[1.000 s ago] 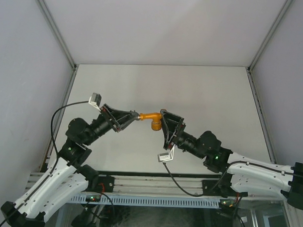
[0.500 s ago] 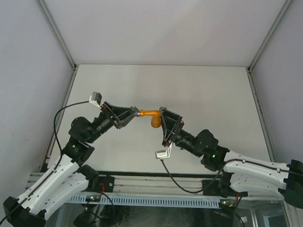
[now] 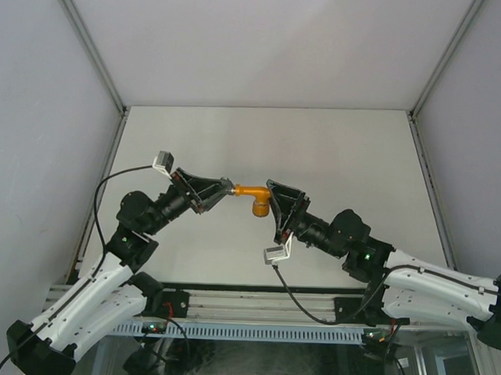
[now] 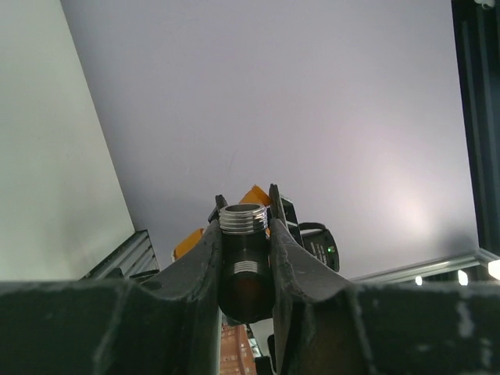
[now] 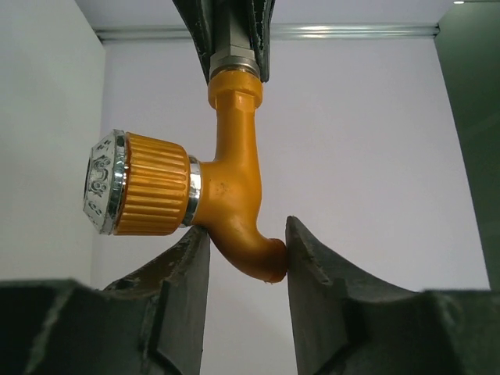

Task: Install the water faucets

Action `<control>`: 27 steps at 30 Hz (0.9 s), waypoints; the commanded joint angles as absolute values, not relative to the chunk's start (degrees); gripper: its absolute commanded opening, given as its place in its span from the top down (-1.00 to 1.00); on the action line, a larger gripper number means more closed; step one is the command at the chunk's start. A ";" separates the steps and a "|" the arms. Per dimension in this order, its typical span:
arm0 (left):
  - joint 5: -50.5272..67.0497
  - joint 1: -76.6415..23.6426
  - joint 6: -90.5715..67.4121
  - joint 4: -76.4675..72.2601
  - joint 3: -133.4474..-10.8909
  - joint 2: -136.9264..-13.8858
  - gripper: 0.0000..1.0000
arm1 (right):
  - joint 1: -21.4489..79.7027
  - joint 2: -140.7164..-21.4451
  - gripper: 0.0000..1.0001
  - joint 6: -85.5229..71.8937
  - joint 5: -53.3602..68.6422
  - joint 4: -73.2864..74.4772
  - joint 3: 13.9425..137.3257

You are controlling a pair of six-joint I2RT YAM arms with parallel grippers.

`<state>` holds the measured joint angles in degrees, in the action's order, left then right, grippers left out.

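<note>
The orange-yellow water faucet (image 3: 249, 190) hangs in mid-air between the two arms, above the white table (image 3: 342, 158). Its threaded end meets a grey metal pipe fitting (image 4: 244, 217), and my left gripper (image 3: 227, 187) is shut on that fitting. In the right wrist view the faucet (image 5: 234, 156) shows a ribbed knob (image 5: 148, 183) pointing left and a bent spout pointing down. My right gripper (image 5: 248, 226) has closed on the spout; one finger touches the body under the knob and the other touches the spout tip. The fitting's far end (image 5: 232, 56) sits between the left gripper's fingers.
Grey walls enclose the table on three sides, with aluminium posts at the back corners. A metal rail (image 3: 255, 295) runs along the near edge by the arm bases. A loose black cable (image 3: 98, 199) loops beside the left arm.
My right gripper's jaws have stayed close about the faucet's spout. Both arms and the faucet have drifted slightly to the right.
</note>
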<state>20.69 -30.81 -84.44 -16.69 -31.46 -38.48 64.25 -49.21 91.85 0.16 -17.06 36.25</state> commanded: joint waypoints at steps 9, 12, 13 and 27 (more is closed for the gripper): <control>25.14 -32.29 -76.96 -19.64 -33.93 -40.24 0.99 | 64.87 -47.58 0.91 68.74 11.80 -5.61 46.12; 25.06 -32.52 -74.97 -19.96 -34.19 -40.03 0.99 | 62.86 -46.92 0.65 64.30 15.12 -4.38 46.83; 24.91 -32.46 -74.55 -20.23 -34.07 -39.83 0.99 | 62.31 -46.70 0.32 63.06 16.03 -4.16 46.87; 22.52 -32.45 -68.51 -23.26 -32.71 -36.50 0.99 | 41.89 -39.86 -0.70 5.15 30.34 -13.93 45.32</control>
<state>22.70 -32.29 -73.60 -20.58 -31.62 -36.69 46.15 -40.66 32.01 22.87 -5.17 43.64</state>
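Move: My right hand already pinches the faucet's spout end; the metal fitting the faucet joins is about 7 cm to its left, level ahead and in height. The faucet's knob lies some 3 cm back, 2 cm left and 2 cm below that hand. From my left hand, shut on the fitting, the middle of the faucet is about 6 cm to the right, level ahead. Keeping my right pinch on the spout end, I roll that hand about 20 degrees clockwise, looking along its fingers towards the fitting, sinking slightly. Then I open wide and pull away right and up, about 3.5 cm each, still rolling. My left hand keeps its grip on the fitting, tips its fingers up and eases back 2 cm, rising slightly. ##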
